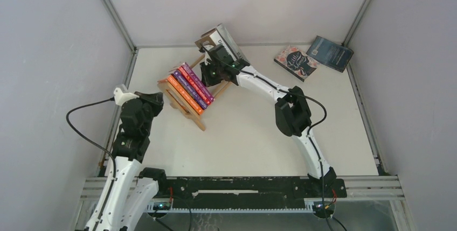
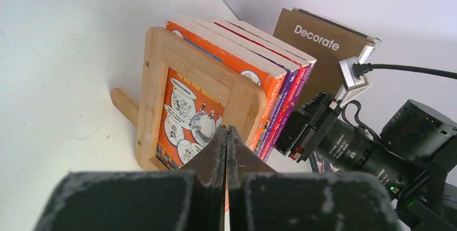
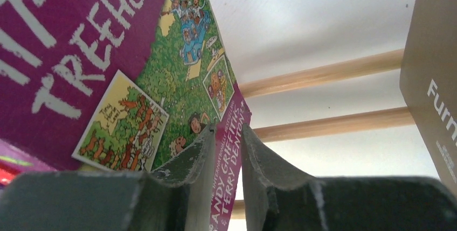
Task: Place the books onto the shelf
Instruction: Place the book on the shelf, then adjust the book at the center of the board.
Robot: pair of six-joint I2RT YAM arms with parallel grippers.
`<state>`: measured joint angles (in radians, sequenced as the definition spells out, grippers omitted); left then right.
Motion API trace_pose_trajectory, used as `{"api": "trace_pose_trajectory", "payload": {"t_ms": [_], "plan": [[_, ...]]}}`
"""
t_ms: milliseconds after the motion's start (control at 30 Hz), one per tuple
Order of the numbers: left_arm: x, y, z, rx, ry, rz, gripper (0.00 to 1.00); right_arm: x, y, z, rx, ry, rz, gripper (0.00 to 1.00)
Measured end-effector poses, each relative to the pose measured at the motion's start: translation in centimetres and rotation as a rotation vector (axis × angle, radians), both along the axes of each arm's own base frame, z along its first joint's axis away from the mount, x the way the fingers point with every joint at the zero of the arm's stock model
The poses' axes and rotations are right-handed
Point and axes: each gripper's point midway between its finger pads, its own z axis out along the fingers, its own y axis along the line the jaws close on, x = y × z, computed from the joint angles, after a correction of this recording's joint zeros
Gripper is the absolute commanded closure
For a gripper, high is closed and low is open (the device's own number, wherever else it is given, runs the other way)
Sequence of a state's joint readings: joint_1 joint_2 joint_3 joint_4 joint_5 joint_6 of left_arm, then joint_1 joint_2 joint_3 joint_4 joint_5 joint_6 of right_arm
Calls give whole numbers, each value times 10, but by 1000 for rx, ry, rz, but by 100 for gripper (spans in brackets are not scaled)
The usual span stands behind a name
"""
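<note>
The wooden shelf [image 1: 185,109] holds several books [image 1: 189,86] standing in a row, orange, red and purple. A thick brown book [image 1: 214,37] titled "Decorate" [image 2: 318,36] leans at the shelf's far end. My right gripper [image 1: 208,72] sits between that book and the row. Its jaws [image 3: 227,130] stand slightly apart with nothing pinched; the purple illustrated book [image 3: 81,42] shows just beyond them, the brown book [image 3: 431,53] at right, and the shelf's rails [image 3: 323,72] behind. My left gripper [image 2: 227,130] is shut and empty, just short of the shelf's end frame [image 2: 156,80] and the orange book [image 2: 188,112].
Two more books lie flat at the back right: a dark floral one [image 1: 295,62] and a dark blue one [image 1: 330,53]. Grey walls close in the table on three sides. The right arm's wrist camera [image 2: 345,145] is near the shelf in the left wrist view.
</note>
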<state>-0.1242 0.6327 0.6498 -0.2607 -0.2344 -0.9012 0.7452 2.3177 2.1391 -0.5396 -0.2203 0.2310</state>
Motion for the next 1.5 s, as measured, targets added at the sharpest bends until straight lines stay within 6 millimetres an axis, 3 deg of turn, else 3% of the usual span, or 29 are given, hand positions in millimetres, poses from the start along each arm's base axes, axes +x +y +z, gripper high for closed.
{"api": "trace_pose_trajectory", "payload": {"t_ms": [233, 800, 967, 1033, 1233, 1367, 1500], "plan": [[-11, 2, 5, -15, -17, 11, 100, -13, -13, 5, -33, -20, -6, 66], [-25, 1, 8, -31, -24, 11, 100, -29, -37, 51, -27, -89, -45, 62], [-27, -2, 11, -33, -40, -3, 79, -38, -48, 69, -21, -114, -55, 58], [-27, -7, 14, -35, -50, -19, 66, -42, -56, 80, -12, -127, -62, 56], [-26, -38, 25, -12, -97, -123, 30, -50, -92, 120, 39, -181, -114, 45], [-23, -61, 22, 31, -82, -191, 14, -45, -120, 144, 87, -222, -180, 36], [-18, -72, 27, 69, -72, -227, 2, -35, -145, 156, 97, -251, -267, 30]]}}
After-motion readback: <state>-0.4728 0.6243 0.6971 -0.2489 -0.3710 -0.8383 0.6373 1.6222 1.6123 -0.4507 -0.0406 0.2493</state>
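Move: The right hand, part-open, is in the gap on the shelf: the purple book stands about 4 cm to its left, level with it and roughly 3 cm lower; the brown Decorate book about 8 cm ahead and 5 cm right. The floral book still on the table lies some 34 cm right, 5 cm ahead and 11 cm below. From the shut left hand, the shelf's left end board is about 6 cm ahead, 6 cm right and 10 cm below. Heading clear of the purple book, the right hand backs slightly, then climbs out of the gap about 15 cm while going nearly as far right, ever faster, tipping upward and opening further. The left hand first eases back a little, shut, then swings right about 7 cm by the shelf's left end, turning clockwise and opening almost fully. ##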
